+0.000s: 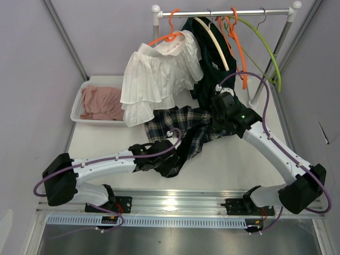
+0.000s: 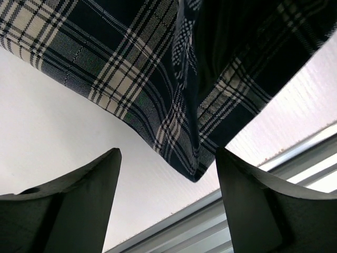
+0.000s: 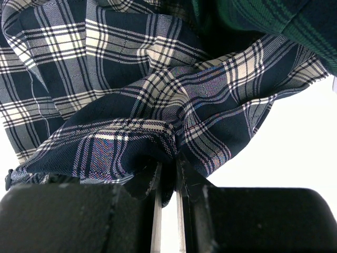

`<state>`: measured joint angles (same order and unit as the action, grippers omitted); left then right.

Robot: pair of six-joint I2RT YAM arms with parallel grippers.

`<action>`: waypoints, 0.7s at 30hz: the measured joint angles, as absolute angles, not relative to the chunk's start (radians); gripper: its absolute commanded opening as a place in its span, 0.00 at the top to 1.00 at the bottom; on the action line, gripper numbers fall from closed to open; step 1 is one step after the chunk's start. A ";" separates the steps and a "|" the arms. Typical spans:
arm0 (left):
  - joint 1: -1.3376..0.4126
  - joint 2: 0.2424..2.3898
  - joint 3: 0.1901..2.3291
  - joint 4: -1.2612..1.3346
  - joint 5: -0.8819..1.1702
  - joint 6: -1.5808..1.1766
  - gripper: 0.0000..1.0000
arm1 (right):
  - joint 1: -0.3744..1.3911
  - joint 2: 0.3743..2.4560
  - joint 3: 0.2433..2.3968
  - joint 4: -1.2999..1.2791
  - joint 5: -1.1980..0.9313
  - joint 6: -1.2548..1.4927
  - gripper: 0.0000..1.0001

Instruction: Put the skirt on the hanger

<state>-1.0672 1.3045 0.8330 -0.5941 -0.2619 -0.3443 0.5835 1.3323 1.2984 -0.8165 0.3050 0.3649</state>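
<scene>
The navy-and-cream plaid skirt (image 1: 180, 127) lies crumpled on the white table between my two arms. My right gripper (image 1: 217, 123) is shut on a fold of the skirt (image 3: 158, 95), with cloth pinched between its fingers (image 3: 168, 163). My left gripper (image 1: 162, 156) stands open at the skirt's near edge. In the left wrist view a corner of the skirt (image 2: 158, 63) reaches down into the gap between the fingers (image 2: 167, 152), right by the right-hand one. An empty orange hanger (image 1: 236, 42) and a green hanger (image 1: 265, 48) hang on the rail (image 1: 223, 11).
A white pleated garment (image 1: 156, 79) hangs from another orange hanger (image 1: 167, 36). A dark green garment (image 1: 204, 64) hangs on a cream hanger (image 1: 215, 42). A white tray (image 1: 79, 101) at the left holds pink cloth (image 1: 101, 103). A metal rail runs along the table's near edge (image 2: 295, 163).
</scene>
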 measured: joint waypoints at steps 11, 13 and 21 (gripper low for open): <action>-1.133 1.416 0.856 -0.618 -0.408 -0.414 0.92 | 0.556 1.312 1.298 -0.819 0.286 0.349 1.00; -1.134 1.411 0.882 -0.643 -0.441 -0.411 0.98 | 0.550 1.294 1.300 -0.825 0.279 0.342 1.00; -1.134 1.271 1.140 -0.839 -0.519 -0.381 1.00 | 0.523 1.214 1.404 -0.876 0.271 0.329 1.00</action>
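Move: The loose lower corner of the plaid skirt lies almost straight below my open left hand, about 3 cm down between the fingers. The skirt's bunched part in my right grip is some 14 cm ahead, 16 cm right and 13 cm up from my left hand. The white dress's hem hangs roughly 15 cm ahead and 11 cm left of my left hand. From my right hand, that corner lies around 14 cm back, 16 cm left and 16 cm down. I sink my left hand about 2 cm over the skirt's loose corner, shut the fingers to pinch it, then pull it quickly up some 12 cm and a little forward, the fingertips tipping slightly outward. My right hand keeps its pinch on the bunched cloth and rises about 7 cm with it, easing 2 cm right. ##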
